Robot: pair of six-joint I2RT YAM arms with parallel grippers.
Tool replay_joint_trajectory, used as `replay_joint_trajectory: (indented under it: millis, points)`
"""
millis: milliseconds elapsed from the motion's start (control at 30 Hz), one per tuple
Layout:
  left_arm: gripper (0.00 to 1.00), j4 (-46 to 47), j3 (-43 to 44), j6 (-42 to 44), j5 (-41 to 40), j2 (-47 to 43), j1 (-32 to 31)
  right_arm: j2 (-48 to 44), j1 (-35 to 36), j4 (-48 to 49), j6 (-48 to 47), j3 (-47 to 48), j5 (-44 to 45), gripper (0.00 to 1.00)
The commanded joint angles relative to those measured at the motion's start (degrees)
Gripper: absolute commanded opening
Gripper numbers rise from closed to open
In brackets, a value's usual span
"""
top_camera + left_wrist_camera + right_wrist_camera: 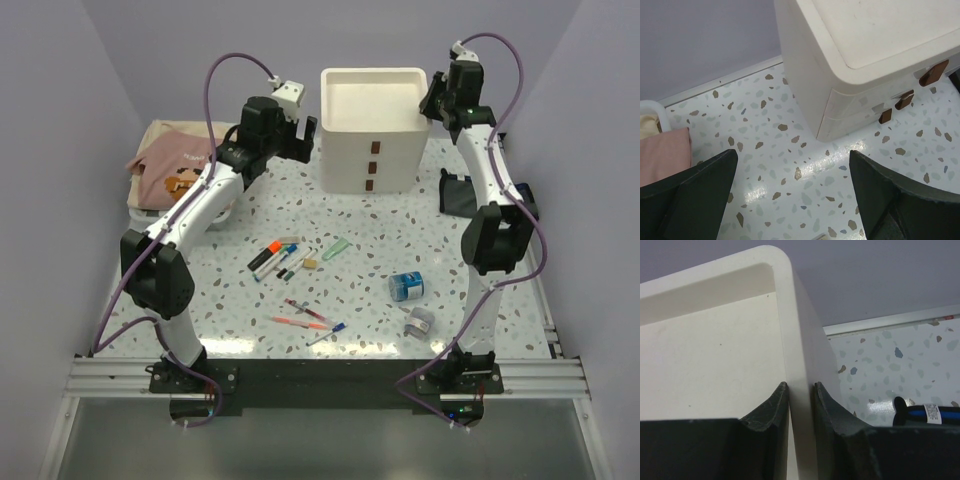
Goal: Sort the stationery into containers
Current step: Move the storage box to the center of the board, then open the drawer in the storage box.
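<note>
The cream-white three-drawer unit [370,130] [865,50] stands at the back centre, its drawers closed. My right gripper [435,100] [801,385] is shut on the right rim of its tray-like top [795,330], one finger inside the tray and one outside. My left gripper [305,130] [792,152] hangs open over bare table just left of the unit, holding nothing. Loose stationery lies mid-table: markers [280,255], a pale-green highlighter [335,248], thin pens [305,315], a blue roll [407,287] and a grey roll [419,322]. A dark pouch [458,193] lies at the right.
A pink cloth [175,165] [662,150] lies in a white basket at the back left. The purple walls close in on three sides. The right arm's elbow [497,240] hangs over the table's right side.
</note>
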Motion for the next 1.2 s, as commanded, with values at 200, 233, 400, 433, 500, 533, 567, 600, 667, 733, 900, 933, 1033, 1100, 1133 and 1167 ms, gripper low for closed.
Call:
replay_joint_trajectory:
  millis: [200,233,400,433,500,533,567,600,667,733,900,933,1033,1100,1133,1167]
  points:
    - [0.99,1.7,-1.0,1.3,-1.5,-1.8,-0.4,5.7,-0.6,3.1,-0.1,3.7,2.1,0.0]
    - [0.99,1.7,-1.0,1.3,-1.4,-1.9,-0.4,6.0,-0.7,3.1,0.1,4.2,2.0,0.0]
    - [0.99,1.8,-1.1,1.7,-1.5,-2.0,-0.4,6.7,-0.6,3.9,1.1,4.7,0.7,0.0]
    - [0.99,1.8,-1.1,1.7,-1.7,-2.0,-0.4,6.7,-0.7,4.0,1.2,4.7,0.8,0.0]
    - [0.99,1.8,-1.2,1.8,-2.0,-2.1,-0.4,6.7,-0.7,3.9,1.0,4.6,0.7,0.0]
    - [0.99,1.9,-1.1,1.8,-2.0,-2.2,-0.4,6.2,-0.6,3.9,0.8,4.2,0.3,0.1]
    - [1.0,1.8,-1.0,1.8,-2.1,-2.4,-0.4,5.6,-0.7,3.9,0.3,3.9,-0.6,0.19]
    - [1.0,1.7,-0.9,1.8,-2.6,-2.6,-0.4,4.8,-0.8,3.9,-0.3,3.1,-1.5,0.36]
    - [1.0,1.7,-1.1,2.0,-2.9,-4.0,-0.4,0.2,-0.7,3.7,-0.5,1.3,-1.4,0.48]
    - [1.0,1.9,-2.0,2.7,-3.7,-5.2,-0.4,-3.6,-0.7,2.6,-0.7,-2.1,-0.3,0.63]
    - [1.0,4.9,-7.7,3.2,-4.9,-12.2,-0.4,-20.6,-0.4,4.5,0.3,-19.8,1.6,0.77]
    - [1.0,6.2,-9.1,2.7,-5.0,-13.5,-0.4,-22.6,0.0,4.0,0.6,-22.8,0.8,0.77]
    - [1.0,7.8,-17.0,1.4,-5.3,-17.4,-0.4,-28.9,5.9,3.1,-1.2,-34.2,1.2,0.76]
    - [1.0,8.6,-20.5,1.0,-6.8,-20.3,-0.3,-31.1,9.0,3.0,-1.4,-41.2,2.5,0.74]
    - [1.0,9.7,-22.4,0.7,-7.6,-21.5,-0.3,-31.3,10.4,4.2,-1.3,-43.1,3.1,0.73]
    - [1.0,10.2,-25.9,0.6,-8.5,-23.8,-0.2,-31.5,13.1,5.4,-1.3,-46.7,4.7,0.7]
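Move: Already pinched on the right rim of the storage box, the right hand has the box's middle about 14 cm to its left, 4 cm ahead and some 12 cm below. The dark pouch lies some 20 cm to that hand's right and 9 cm back, and the green clip about 27 cm back and 21 cm left, both 24 cm lower. From the left hand the box's middle is roughly 17 cm ahead, 18 cm right and 12 cm below. Keeping its pinch on the right rim, the right hand eases the storage box forward another 2 cm, then opens, lets go and draws back fast, some 16 cm, swinging slightly left at the end to stop in front of the box's right front corner. The left hand, open and empty, backs off late, about 6 cm back, 4 cm left and 3 cm up. ##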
